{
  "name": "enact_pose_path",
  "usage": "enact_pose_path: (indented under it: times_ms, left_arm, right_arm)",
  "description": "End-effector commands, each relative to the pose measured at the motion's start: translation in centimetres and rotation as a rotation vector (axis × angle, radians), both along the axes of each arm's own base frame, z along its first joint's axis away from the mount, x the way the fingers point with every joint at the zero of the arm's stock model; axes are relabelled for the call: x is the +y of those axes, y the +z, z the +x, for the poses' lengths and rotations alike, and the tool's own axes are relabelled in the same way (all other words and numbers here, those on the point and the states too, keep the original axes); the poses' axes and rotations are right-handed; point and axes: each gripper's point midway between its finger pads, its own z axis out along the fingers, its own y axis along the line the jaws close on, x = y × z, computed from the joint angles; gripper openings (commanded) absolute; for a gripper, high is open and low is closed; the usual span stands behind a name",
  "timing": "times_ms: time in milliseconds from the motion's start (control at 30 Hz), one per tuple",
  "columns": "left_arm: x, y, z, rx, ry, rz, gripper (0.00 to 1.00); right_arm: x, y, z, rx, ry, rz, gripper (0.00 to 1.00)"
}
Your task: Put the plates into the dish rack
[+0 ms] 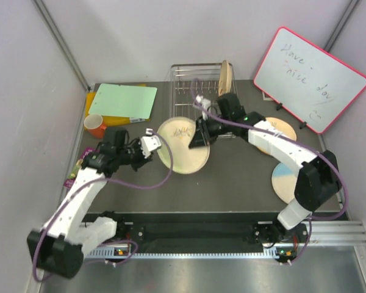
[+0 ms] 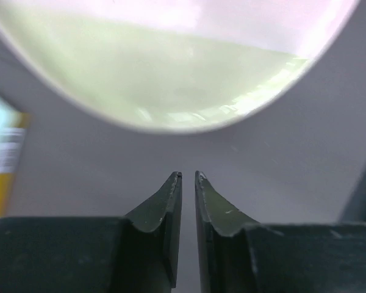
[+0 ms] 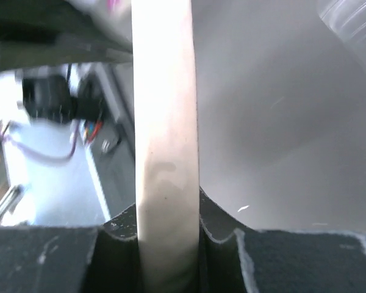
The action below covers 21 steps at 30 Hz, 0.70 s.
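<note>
A cream plate with a pale green tint [image 1: 180, 149] is held up above mid-table, in front of the dish rack [image 1: 192, 82]. My right gripper [image 1: 199, 138] is shut on its right rim; the right wrist view shows that rim edge-on [image 3: 165, 122] clamped between the fingertips [image 3: 168, 198]. My left gripper [image 1: 152, 144] sits just off the plate's left edge. Its jaws [image 2: 188, 175] stand a narrow slit apart with nothing between them, and the plate [image 2: 171, 73] is ahead of them. One plate [image 1: 226, 78] stands upright in the rack. A tan plate [image 1: 279, 129] and a light blue plate [image 1: 285, 181] lie at the right.
A green sheet on a yellow folder [image 1: 125, 101] and an orange cup [image 1: 96, 125] are at the back left. A pink-framed whiteboard [image 1: 311, 79] leans at the back right. A small packet [image 1: 73, 176] lies at the left table edge. Walls close in both sides.
</note>
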Motion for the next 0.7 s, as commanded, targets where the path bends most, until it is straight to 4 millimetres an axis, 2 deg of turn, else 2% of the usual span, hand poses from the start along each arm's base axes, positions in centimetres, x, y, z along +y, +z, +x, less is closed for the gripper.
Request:
enact_pose_path:
  times_ms: [0,33,67,100,133,167,200,233,267,300,333,367,400,467,500,533,667]
  left_arm:
    - [1.6,8.0,2.3,-0.271,0.287,-0.160,0.27]
    - [2.3,10.3,3.0,-0.388,0.347,-0.206,0.36]
    - [2.9,10.2,3.3,-0.411,0.395,-0.210,0.47]
    - [4.0,9.2,3.6,-0.417,0.458,-0.185,0.49]
    - [4.3,9.4,3.7,-0.436,0.476,-0.187,0.51]
    - [4.5,9.4,3.9,-0.444,0.496,-0.188,0.53]
    - [5.4,9.5,4.4,-0.444,0.571,-0.193,0.53]
    - [5.9,9.3,4.9,-0.437,0.629,-0.200,0.54]
    - [6.5,9.7,5.4,-0.445,0.691,-0.210,0.54]
    - [7.1,9.9,5.7,-0.437,0.746,-0.218,0.54]
    - [7.0,9.7,5.8,-0.429,0.749,-0.217,0.54]
    - [7.2,10.0,5.9,-0.440,0.752,-0.222,0.54]
    - [7.4,10.3,5.8,-0.454,0.755,-0.228,0.54]
    - [7.1,10.3,5.6,-0.459,0.734,-0.232,0.54]
    - [7.0,9.9,5.3,-0.444,0.723,-0.224,0.53]
    - [6.9,9.7,5.2,-0.432,0.717,-0.225,0.53]
    - [6.2,8.7,4.6,-0.391,0.686,-0.230,0.53]
  right_arm:
    - [-1.4,11.8,8.2,-0.318,-0.182,0.098,0.00]
    - [-1.8,15.0,10.1,-0.392,-0.243,0.105,0.00]
    - [-1.6,14.7,12.1,-0.412,-0.291,0.070,0.00]
    - [-2.2,15.3,14.3,-0.466,-0.364,0.035,0.00]
    - [-2.4,18.6,15.8,-0.544,-0.421,0.049,0.00]
    - [-2.0,17.5,18.0,-0.549,-0.464,0.006,0.00]
    - [-2.3,18.0,19.5,-0.593,-0.502,-0.018,0.00]
    - [-3.4,21.1,21.4,-0.678,-0.616,-0.033,0.00]
    - [-3.3,19.8,23.6,-0.698,-0.670,-0.084,0.00]
    - [-4.7,20.1,25.3,-0.757,-0.762,-0.148,0.00]
    - [-5.2,22.5,26.2,-0.820,-0.833,-0.134,0.00]
    - [-5.4,21.2,27.8,-0.832,-0.881,-0.182,0.00]
    - [-7.4,21.5,28.9,-0.879,-0.995,-0.258,0.00]
    - [-8.5,21.6,30.7,-0.929,-1.121,-0.290,0.00]
    - [-10.0,21.6,31.1,-0.951,-1.201,-0.341,0.00]
    - [-10.4,21.6,31.8,-0.963,-1.254,-0.340,0.00]
    - [-12.1,21.6,32.3,-0.990,-1.397,-0.394,0.00]
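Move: About 27 cm ahead, 4 cm to the right and 12 cm below the right hand, which holds the plate by its rim, lies the middle of the dish rack. The rack's near rail is some 10 cm ahead and 4 cm right, while the plate already racked stands roughly 32 cm ahead and 12 cm right. From the left hand the rack is about 28 cm ahead, 21 cm right and 8 cm down. Swinging the pinched plate forward over the dish rack, the right hand travels some 32 cm, drifting right, and rises before dipping late towards the slots just left of the racked plate. Its fingers keep their hold while turning clockwise from pointing left to pointing forward. The left hand lifts away, going up, left and a little forward, turns about 40 degrees counter-clockwise and opens halfway. ##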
